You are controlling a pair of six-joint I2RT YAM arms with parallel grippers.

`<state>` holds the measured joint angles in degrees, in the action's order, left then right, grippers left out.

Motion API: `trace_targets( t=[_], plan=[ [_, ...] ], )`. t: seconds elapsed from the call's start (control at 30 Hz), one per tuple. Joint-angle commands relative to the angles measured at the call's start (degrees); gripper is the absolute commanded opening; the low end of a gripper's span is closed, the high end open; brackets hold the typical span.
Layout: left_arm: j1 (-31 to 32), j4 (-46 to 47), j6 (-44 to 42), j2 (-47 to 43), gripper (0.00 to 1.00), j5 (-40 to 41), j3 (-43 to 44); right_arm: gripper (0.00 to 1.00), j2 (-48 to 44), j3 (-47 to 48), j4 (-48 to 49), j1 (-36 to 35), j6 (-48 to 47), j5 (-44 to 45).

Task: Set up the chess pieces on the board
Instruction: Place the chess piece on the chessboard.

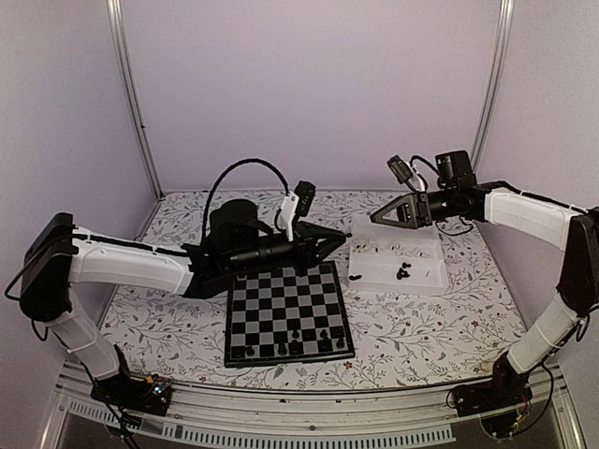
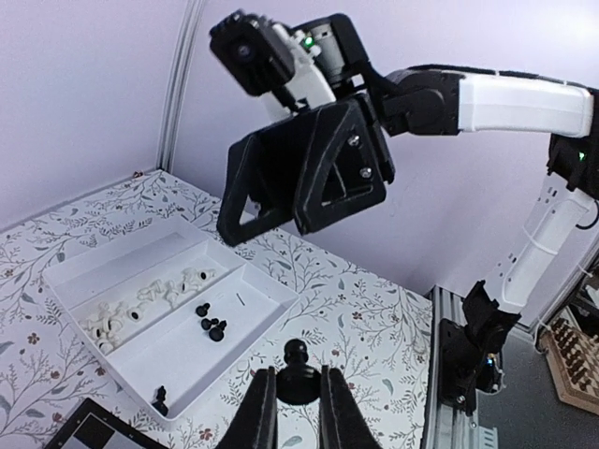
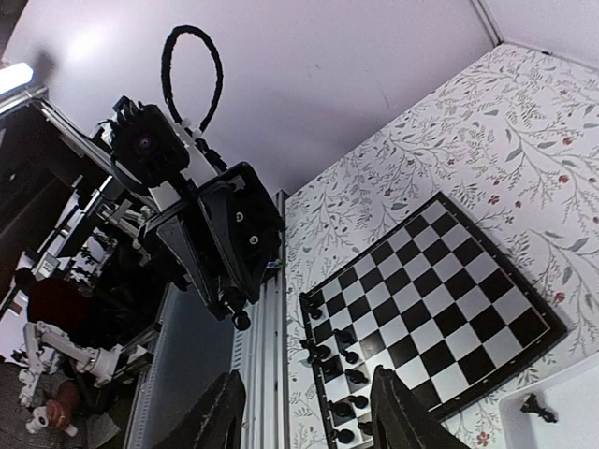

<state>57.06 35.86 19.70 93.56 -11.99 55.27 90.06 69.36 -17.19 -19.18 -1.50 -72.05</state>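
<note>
The board (image 1: pixel 281 299) lies at the table's near middle, with several black chess pieces (image 1: pixel 309 339) along its near rows. My left gripper (image 2: pixel 298 379) is shut on a black piece (image 2: pixel 297 354) and hangs above the flowered tablecloth between the board and the white tray (image 1: pixel 426 267). In the top view the left gripper (image 1: pixel 342 238) points right. My right gripper (image 1: pixel 376 215) faces it, higher up, over the tray's far left corner. The right gripper (image 3: pixel 309 419) is open with nothing between its fingers. The tray holds white pieces (image 2: pixel 140 304) and a few black ones (image 2: pixel 211 325).
An aluminium rail (image 1: pixel 309 412) with both arm bases runs along the near edge. Metal posts (image 1: pixel 131 94) and lilac walls close in the back and sides. A cable loop (image 1: pixel 248 173) arches over the left arm.
</note>
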Motion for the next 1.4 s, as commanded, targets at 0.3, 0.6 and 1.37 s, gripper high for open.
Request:
trace_targets(
  t=[0.3, 0.6, 1.37],
  plan=[
    [1.83, 1.79, -4.56, 7.24, 0.04, 1.56, 9.74, 0.41, 2.55, -4.56, 21.94, -2.67, 26.55, -11.79],
    [1.90, 1.78, -3.78, 9.84, 0.04, 1.41, 12.25, 0.26, 2.37, -4.64, 22.54, -2.72, 26.72, -12.60],
    [1.83, 3.34, -2.42, 12.48, 0.04, 4.25, 13.43, 0.01, 2.06, -4.98, 23.37, -2.79, 26.65, -11.43]
  ],
)
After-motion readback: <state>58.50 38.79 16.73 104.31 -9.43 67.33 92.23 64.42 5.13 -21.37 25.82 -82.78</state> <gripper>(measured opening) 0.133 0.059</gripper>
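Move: The right gripper, open and facing the left one, is some 8 cm to the left hand's right, 4 cm farther out and about 1 cm higher. From the right hand, the black chess piece in the left fingertips lies about 7 cm left, 4 cm back and 1 cm lower. Below the left hand, by about 24 cm, the tray's middle lies 17 cm ahead and 17 cm right, and the chessboard's middle 3 cm ahead and 12 cm left. Rightward by about 5 cm, with a smaller drift forward and up, the left hand carries the black chess piece to the right gripper, its fingers keeping their grip. The right hand draws back and left a couple of centimetres, rolling some 15 degrees, then holds there while its half-open fingers close and pinch the piece's knobbed end, opposite the left fingers. ##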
